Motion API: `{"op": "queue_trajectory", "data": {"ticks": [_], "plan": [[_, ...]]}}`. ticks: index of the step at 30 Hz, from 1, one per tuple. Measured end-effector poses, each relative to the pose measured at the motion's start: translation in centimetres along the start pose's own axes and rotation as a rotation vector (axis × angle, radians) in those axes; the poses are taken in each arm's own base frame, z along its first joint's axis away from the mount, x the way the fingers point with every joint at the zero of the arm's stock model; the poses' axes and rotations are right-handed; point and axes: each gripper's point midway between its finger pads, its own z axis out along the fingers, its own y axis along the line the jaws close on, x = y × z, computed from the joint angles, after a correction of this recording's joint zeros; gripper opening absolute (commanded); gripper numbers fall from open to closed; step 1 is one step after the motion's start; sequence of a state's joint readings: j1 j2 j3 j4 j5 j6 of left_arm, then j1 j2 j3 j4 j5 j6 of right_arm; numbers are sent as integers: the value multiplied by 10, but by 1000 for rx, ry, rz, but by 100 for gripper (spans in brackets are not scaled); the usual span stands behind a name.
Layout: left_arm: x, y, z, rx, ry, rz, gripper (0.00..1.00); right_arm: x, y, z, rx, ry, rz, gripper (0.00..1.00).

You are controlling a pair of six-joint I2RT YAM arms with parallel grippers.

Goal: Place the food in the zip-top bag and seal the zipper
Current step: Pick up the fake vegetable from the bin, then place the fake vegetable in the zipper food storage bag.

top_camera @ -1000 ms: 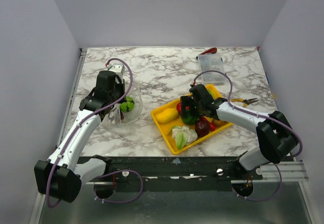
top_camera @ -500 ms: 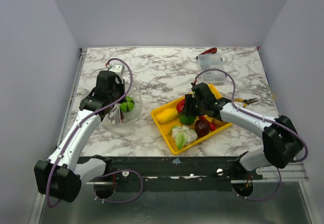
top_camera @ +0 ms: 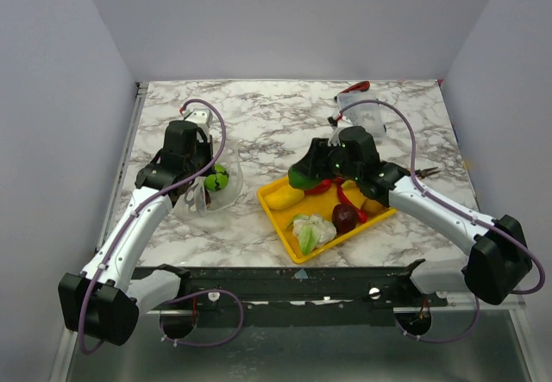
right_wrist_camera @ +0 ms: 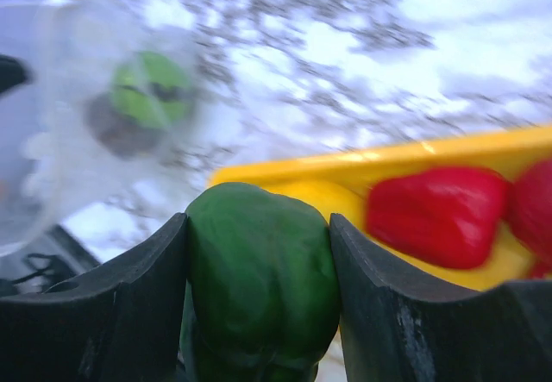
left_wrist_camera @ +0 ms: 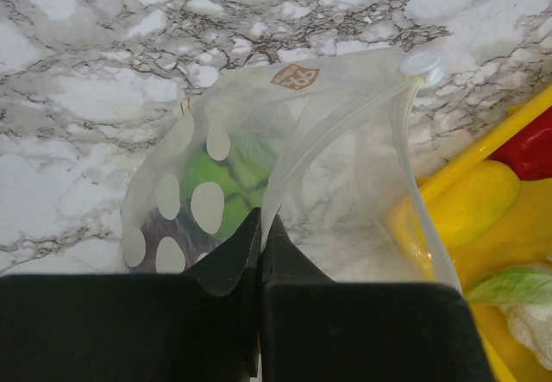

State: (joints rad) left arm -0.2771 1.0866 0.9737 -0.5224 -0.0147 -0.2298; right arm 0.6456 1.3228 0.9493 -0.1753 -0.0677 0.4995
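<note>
My left gripper (left_wrist_camera: 259,218) is shut on the mouth edge of the zip-top bag (left_wrist_camera: 345,158), holding it up and open beside the zipper (left_wrist_camera: 341,132). A green round piece of food (left_wrist_camera: 228,175) lies inside, with a dark piece next to it. In the top view the left gripper (top_camera: 197,184) and the bag (top_camera: 216,199) are left of the yellow tray (top_camera: 274,212). My right gripper (right_wrist_camera: 259,222) is shut on a green pepper (right_wrist_camera: 259,287), held in the air over the tray's far left edge (top_camera: 302,177). A yellow piece (top_camera: 283,197), cauliflower (top_camera: 315,227), a dark red piece (top_camera: 345,218) and a red pepper (right_wrist_camera: 435,214) lie in the tray.
A rigid clear compartment box (top_camera: 358,110) stands at the back right with a red-handled tool (top_camera: 358,86) behind it. Pliers (top_camera: 423,173) lie right of the tray. The bag stands near the table's left edge.
My right gripper has closed on the green pepper and lifted it out of the tray, up and toward the left. The left arm and the bag have not moved.
</note>
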Motion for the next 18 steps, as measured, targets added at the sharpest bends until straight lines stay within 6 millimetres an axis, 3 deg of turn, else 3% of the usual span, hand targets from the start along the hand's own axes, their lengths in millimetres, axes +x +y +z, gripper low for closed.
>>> {"op": "queue_trajectory", "data": {"ticks": [4, 10, 14, 18], "plan": [[0, 0, 0, 1, -2, 0, 0, -18, 58, 1, -214, -90, 7, 11], [-1, -3, -2, 15, -4, 0, 0, -17, 140, 5, -448, -134, -9, 11], [-1, -4, -3, 22, -6, 0, 0, -19, 173, 13, -529, -154, -1, 14], [-2, -5, -5, 28, -13, 0, 0, -19, 195, 21, -576, -165, -3, 24]]}}
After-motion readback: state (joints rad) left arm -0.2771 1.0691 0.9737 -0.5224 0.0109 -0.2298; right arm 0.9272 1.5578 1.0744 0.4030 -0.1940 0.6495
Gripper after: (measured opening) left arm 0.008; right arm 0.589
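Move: The right hand already has the green pepper gripped above the bin. The bag's open mouth lies about 23 cm to its left, some 3 cm farther out and 8 cm lower, with the watermelon just inside, about 28 cm left, 4 cm ahead and 11 cm lower. Below by about 13 cm, the yellow squash is 7 cm left and 1 cm back, the red pepper 4 cm right and 2 cm ahead. From the left hand, the mouth is about 4 cm right, 2 cm ahead and 8 cm lower. The right hand keeps its hold on the green pepper and swings it left by about 17 cm out of the bin's area towards the bag's mouth, climbing some 9 cm, fast at first and then easing, and drawing back a little. On the way the wrist turns some 35 degrees, so that the fingers swing counter-clockwise to the left and come up flatter, while the left fingers stay shut on the bag's rim, practically still, holding the mouth open. ##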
